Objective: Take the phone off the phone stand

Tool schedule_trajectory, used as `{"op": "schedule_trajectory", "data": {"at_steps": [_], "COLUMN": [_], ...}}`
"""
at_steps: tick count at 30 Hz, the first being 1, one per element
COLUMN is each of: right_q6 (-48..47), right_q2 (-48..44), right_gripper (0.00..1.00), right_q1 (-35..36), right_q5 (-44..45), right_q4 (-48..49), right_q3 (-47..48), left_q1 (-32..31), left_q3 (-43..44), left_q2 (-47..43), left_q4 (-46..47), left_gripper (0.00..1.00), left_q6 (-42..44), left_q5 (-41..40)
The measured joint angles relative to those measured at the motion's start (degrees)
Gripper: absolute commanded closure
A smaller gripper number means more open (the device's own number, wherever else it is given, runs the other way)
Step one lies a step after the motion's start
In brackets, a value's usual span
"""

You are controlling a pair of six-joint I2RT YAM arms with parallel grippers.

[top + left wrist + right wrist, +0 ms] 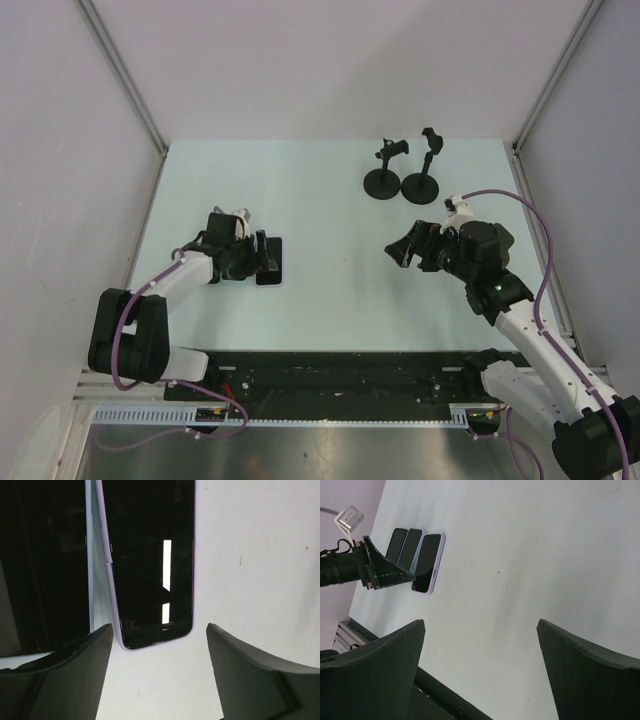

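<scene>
A phone in a lilac case lies flat on the table, screen up, with a second dark phone beside it. In the right wrist view three phones lie side by side. My left gripper hangs over the lilac phone's near end, jaws open and touching nothing. Seen from above it is at the dark phones, the left gripper low over them. Two black phone stands stand bare at the back right. My right gripper is open and holds nothing.
Grey walls close in the table on the left, right and back. A black rail runs along the near edge between the arm bases. The stands are a short way behind the right gripper.
</scene>
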Motion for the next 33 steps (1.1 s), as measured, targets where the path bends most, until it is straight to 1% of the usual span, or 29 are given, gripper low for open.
{"op": "schedule_trajectory", "data": {"at_steps": [7,11,15,20,23,26,33], "right_q6": [0.0,0.0,0.0,0.0,0.0,0.0,-0.02], "right_q2": [0.0,0.07,0.2,0.2,0.13,0.09,-0.07], "right_gripper": [0.0,0.0,0.0,0.0,0.0,0.0,0.0], "right_q1": [-0.15,-0.26,-0.46,-0.76,-1.11,-1.27,-1.68], "right_q5": [-0.02,-0.02,-0.04,-0.04,-0.04,-0.04,-0.07], "right_q4": [0.0,0.04,0.04,-0.02,-0.07,-0.07,-0.15], "right_q3": [0.0,0.0,0.0,0.0,0.0,0.0,0.0], "left_q1": [-1.07,-6.8,-14.08,-18.84,-20.02,-20.39,-20.37], "left_q3": [1.03,3.26,8.02,12.02,12.59,12.63,13.7], "left_q2": [-0.66,-1.68,-0.13,6.86,11.67,14.21,16.63], "left_q4": [-0.79,-1.88,-1.75,-0.55,-0.66,-0.85,-0.72], "left_gripper": [0.05,0.01,0.0,0.0,0.0,0.0,0.0], "left_q6": [0.31,-0.11,-0.59,-0.72,-0.7,-0.66,-0.59], "left_q5": [-3.23,-5.44,-6.58,-6.91,-7.67,-8.15,-11.8]}}
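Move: The phone just laid down lies under the left hand's open fingers, its middle about 4 cm ahead, 1 cm right and 3 cm below. The middle phone is some 8 cm left and 5 cm ahead of the hand, and the far-left phone about 15 cm left and 5 cm ahead, both at that same table level. From the idle right hand the laid-down phone is roughly 34 cm left, 4 cm ahead and 18 cm below. The left hand, already clear of the phone, finishes opening its fingers as it rises about 4 cm and swings some 10 cm to the right over the phone's long edge, turning about 15 degrees clockwise. It then sinks about 6 cm on the phone's right side, fingers wide open, and eases a centimetre back left and forward, so that its left finger comes in close against the near part of the phone's right edge and seems to touch it. ##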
